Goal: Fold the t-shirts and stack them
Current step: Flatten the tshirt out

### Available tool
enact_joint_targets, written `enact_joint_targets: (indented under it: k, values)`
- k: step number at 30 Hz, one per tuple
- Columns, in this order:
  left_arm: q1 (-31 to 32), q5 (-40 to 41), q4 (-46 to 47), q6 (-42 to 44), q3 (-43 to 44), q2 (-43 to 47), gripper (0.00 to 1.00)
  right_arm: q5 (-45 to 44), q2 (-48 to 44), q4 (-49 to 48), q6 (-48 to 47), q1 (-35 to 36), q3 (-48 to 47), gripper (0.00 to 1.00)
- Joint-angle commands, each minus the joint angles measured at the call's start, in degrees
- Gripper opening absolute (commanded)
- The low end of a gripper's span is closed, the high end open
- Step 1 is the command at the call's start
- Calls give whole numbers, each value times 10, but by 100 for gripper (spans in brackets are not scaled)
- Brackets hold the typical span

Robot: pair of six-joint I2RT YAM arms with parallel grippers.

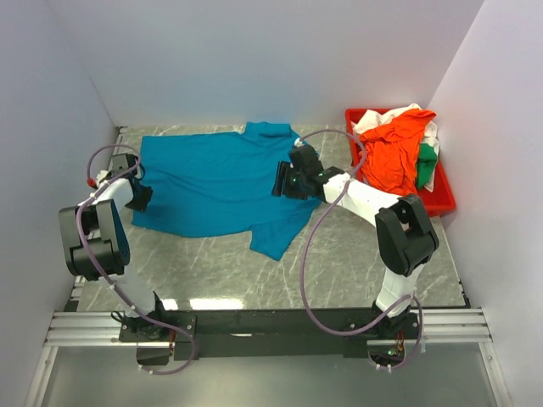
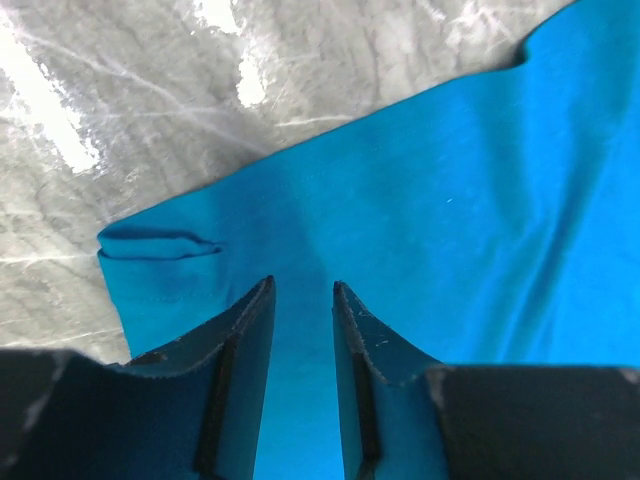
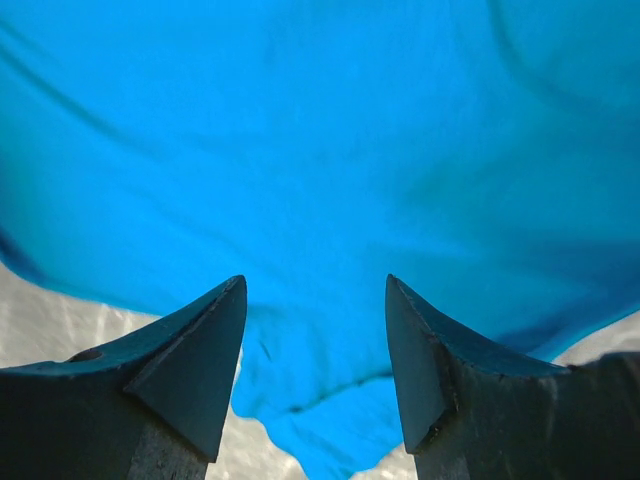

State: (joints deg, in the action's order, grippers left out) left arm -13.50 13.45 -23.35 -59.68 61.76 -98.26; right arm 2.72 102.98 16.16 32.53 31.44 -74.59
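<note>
A teal-blue t-shirt (image 1: 212, 182) lies spread flat on the marble table, collar toward the right and one sleeve (image 1: 276, 237) pointing to the front. My left gripper (image 1: 140, 197) hovers over the shirt's left edge. In the left wrist view this gripper (image 2: 302, 288) is open by a narrow gap, with only flat cloth (image 2: 450, 200) showing beneath and a folded-over corner (image 2: 160, 250) just ahead. My right gripper (image 1: 282, 180) stands over the shirt's right side. It (image 3: 315, 282) is open wide above the cloth (image 3: 320, 130), gripping nothing.
A red tray (image 1: 441, 203) at the back right holds a heap of t-shirts: orange (image 1: 392, 153), white (image 1: 399, 114) and green (image 1: 426, 165). White walls close in the table on three sides. Bare marble (image 1: 356, 254) shows in front of the shirt.
</note>
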Motion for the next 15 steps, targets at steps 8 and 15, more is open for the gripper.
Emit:
enact_joint_targets:
  k: [8,15]
  values:
    - [21,65,-16,-25,-52,33,34,4,-23,-68,-4,14,43,64]
    - [21,79,-28,-42,-99,71,33,11,-27,-75,-12,9,58,64]
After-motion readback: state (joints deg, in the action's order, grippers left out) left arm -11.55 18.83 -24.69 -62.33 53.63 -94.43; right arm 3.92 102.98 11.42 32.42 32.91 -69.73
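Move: The teal t-shirt's near left corner, with a small fold in it, lies about 6 cm back from the left hand, 2 cm to its left and 3 cm below. The shirt's far left corner is some 20 cm ahead of the left hand and straight in line; the near sleeve is roughly 40 cm to its right and 11 cm back. From the right hand, the near left corner lies some 42 cm left, 13 cm back and 9 cm down. Left hand draws back about 5 cm, sinking 2 cm, part-open, towards the folded near corner; right eases down 2 cm. ##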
